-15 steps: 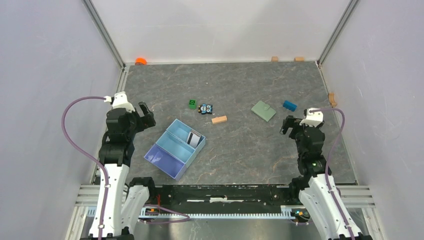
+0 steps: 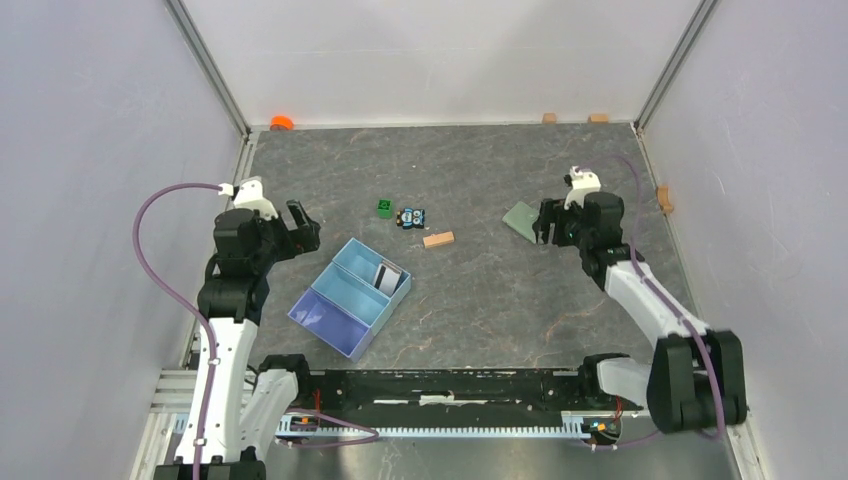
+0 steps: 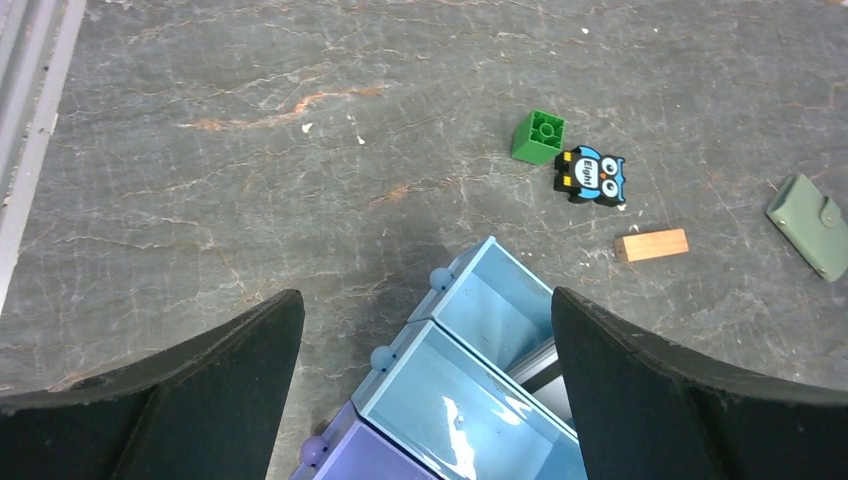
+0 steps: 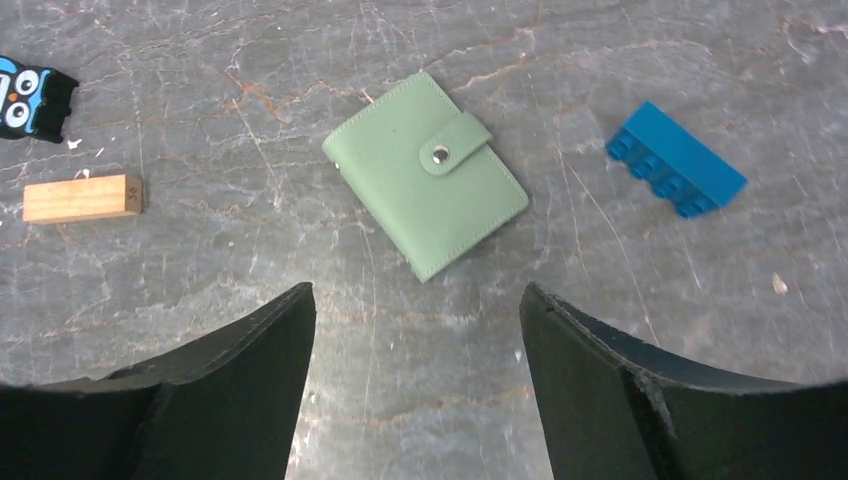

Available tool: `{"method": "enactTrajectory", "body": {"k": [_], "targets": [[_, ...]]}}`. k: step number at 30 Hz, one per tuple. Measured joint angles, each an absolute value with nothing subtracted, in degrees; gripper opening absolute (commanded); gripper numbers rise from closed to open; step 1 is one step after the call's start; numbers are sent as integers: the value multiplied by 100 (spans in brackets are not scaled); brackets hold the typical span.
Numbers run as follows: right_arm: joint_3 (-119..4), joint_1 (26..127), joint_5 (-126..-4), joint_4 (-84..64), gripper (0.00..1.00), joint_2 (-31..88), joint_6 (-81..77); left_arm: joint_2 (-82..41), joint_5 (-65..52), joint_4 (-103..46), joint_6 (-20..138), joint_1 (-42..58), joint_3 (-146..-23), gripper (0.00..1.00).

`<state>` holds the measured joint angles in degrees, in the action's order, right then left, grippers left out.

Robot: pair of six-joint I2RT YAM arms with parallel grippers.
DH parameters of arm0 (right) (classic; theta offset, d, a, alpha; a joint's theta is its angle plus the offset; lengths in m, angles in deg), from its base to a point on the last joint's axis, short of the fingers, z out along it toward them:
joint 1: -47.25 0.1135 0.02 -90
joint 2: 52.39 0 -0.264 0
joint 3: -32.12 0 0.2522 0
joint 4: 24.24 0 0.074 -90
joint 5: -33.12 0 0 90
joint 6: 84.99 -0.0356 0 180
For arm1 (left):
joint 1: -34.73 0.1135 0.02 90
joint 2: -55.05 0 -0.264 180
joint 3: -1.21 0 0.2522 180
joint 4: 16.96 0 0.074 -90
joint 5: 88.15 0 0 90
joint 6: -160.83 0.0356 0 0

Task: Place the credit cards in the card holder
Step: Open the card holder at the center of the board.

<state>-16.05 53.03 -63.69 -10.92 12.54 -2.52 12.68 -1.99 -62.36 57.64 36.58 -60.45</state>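
The credit cards (image 2: 387, 277) stand on edge in the far compartment of a light blue tray (image 2: 335, 300), one showing a dark stripe. In the left wrist view only part of a striped face shows beside my right finger. My left gripper (image 2: 300, 225) (image 3: 425, 300) hangs open above the tray's far left corner, holding nothing. The sage-green card holder (image 4: 425, 187) lies closed and snapped on the table, partly covered in the top view (image 2: 518, 218). My right gripper (image 2: 548, 222) (image 4: 415, 290) is open just short of the card holder, with only bare table between its fingers.
A green brick (image 2: 385, 207), an owl figure (image 2: 413, 217) and a small wood block (image 2: 438, 239) lie between tray and card holder. A blue brick (image 4: 676, 172) sits right of the card holder. Small blocks (image 2: 549, 117) and an orange piece (image 2: 282, 122) line the back wall.
My right arm has reached forward and left, bringing its gripper up to the card holder and hiding the blue brick from above. The left gripper has shifted slightly right, toward the tray.
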Motion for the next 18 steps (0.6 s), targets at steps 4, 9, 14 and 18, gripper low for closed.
{"method": "enactTrajectory", "body": {"k": [4,9,14,18], "targets": [[-2244,5300,-6483,-1075,78,2255,-56,1284,-373,-6232,5766,3658,-6042,100],[-2976,5274,-6494,-1042,78,3297,176,1242,-603,-6227,5766,3658,-6036,100],[-3411,5134,-6616,-1020,79,3977,292,1148,-808,-6219,5766,3658,-6025,100],[-3962,5043,-6817,-867,81,4644,408,1148,-918,-6214,5766,3658,-6012,100]]}}
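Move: The card holder lies about 7 cm ahead of the right hand, some 3 cm to its left and about 11 cm below. At that same drop, the blue brick is roughly 11 cm ahead and 11 cm to the right, and the wooden block about 2 cm ahead and 26 cm to the left. From the left hand the card holder is far off: some 49 cm to the right, 14 cm ahead and 22 cm down. Forward and down in one steady sweep, the right hand travels about 10 cm out while sinking some 6 cm, coming in low over the card holder. The wrist tips down roughly 10 degrees and the fingers stay open, with no touch yet. The left hand, open and empty, drifts about 2 cm right, turning slightly clockwise. ##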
